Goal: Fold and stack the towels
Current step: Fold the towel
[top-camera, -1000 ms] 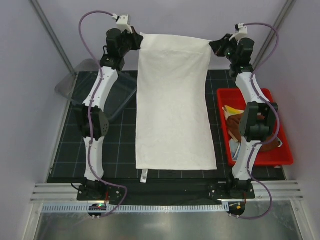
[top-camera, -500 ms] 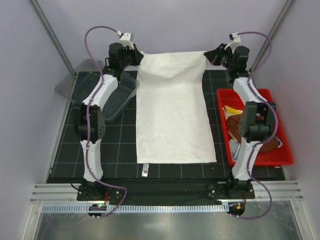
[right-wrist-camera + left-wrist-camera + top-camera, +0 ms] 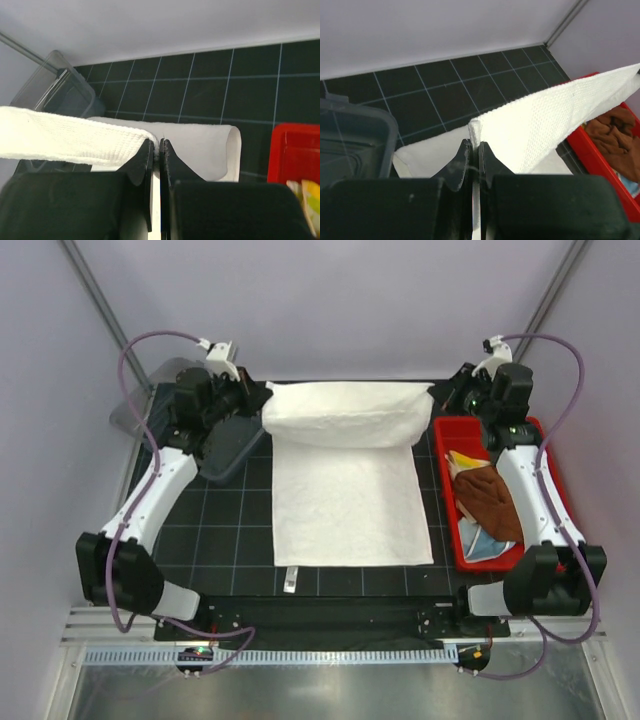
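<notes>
A large cream-white towel (image 3: 350, 500) lies along the middle of the black mat, its far end lifted and curling back toward me. My left gripper (image 3: 262, 395) is shut on its far left corner (image 3: 476, 131). My right gripper (image 3: 440, 395) is shut on its far right corner (image 3: 156, 141). The raised edge (image 3: 345, 412) hangs stretched between them, above the part lying flat. A rust-brown towel (image 3: 490, 495), a yellow one (image 3: 462, 461) and a light-blue one (image 3: 485, 545) lie in the red bin (image 3: 548, 560).
A clear plastic tub (image 3: 215, 435) with its lid (image 3: 150, 400) sits at the far left of the mat, under my left arm. The red bin stands along the right edge. A small white tag (image 3: 289, 586) lies at the towel's near edge.
Both grippers have come down and toward me with the towel's far corners. The towel, held up tall before, now lies mostly flat with its far end curling over.
</notes>
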`<state>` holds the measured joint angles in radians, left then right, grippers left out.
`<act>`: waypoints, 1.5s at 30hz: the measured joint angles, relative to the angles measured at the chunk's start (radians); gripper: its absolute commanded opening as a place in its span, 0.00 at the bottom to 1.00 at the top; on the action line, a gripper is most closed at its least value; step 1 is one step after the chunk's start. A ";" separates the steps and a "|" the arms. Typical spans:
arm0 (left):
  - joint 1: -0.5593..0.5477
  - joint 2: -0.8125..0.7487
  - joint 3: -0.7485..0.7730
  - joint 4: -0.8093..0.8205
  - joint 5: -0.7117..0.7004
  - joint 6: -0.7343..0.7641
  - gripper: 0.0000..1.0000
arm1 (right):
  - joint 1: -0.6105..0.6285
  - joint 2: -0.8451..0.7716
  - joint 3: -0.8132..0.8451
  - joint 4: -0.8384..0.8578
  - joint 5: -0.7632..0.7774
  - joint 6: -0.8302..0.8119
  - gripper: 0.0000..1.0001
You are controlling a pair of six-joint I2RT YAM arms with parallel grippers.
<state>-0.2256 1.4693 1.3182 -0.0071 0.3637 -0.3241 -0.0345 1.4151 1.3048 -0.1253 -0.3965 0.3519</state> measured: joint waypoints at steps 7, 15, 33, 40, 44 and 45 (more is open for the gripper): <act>-0.026 -0.191 -0.298 -0.022 0.008 -0.066 0.00 | 0.001 -0.206 -0.254 -0.138 0.033 0.016 0.01; -0.105 -0.370 -0.525 -0.074 -0.049 -0.164 0.00 | 0.002 -0.315 -0.401 -0.251 0.066 0.021 0.01; -0.156 -0.472 -0.554 -0.155 -0.155 -0.253 0.00 | 0.003 -0.426 -0.354 -0.326 0.090 0.014 0.01; -0.196 -0.543 -0.715 -0.164 -0.171 -0.307 0.00 | 0.003 -0.534 -0.574 -0.349 0.087 0.038 0.01; -0.229 -0.543 -0.753 -0.169 -0.187 -0.332 0.00 | 0.002 -0.532 -0.585 -0.377 0.103 0.035 0.01; -0.233 -0.544 -0.759 -0.169 -0.190 -0.336 0.00 | 0.002 -0.532 -0.585 -0.377 0.106 0.035 0.01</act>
<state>-0.4591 0.9249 0.5594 -0.1761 0.1738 -0.6601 -0.0322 0.8833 0.7197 -0.5026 -0.2909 0.3870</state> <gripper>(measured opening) 0.045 0.080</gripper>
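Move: The near edge of the towel, lying on the table, is where the held edge is being taken. Its near-left corner is about 29 cm straight back from the left hand and 23 cm below; its near-right corner lies likewise some 29 cm back from the right hand. The white tag is about 31 cm back and 3 cm right of the left hand; the clear tray's middle is 17 cm left and 2 cm ahead of it. The red box's middle is 16 cm back and 16 cm right of the right hand. Back and down together, both hands draw the still-pinched towel edge towards its near edge, nearly 20 cm back; the left sinks about 18 cm, the right a little less. Halfway they slow almost to a stop and the right lifts some 5 cm, then both go on back and down. The fingers tip 25 to 30 degrees further down and stay shut. ##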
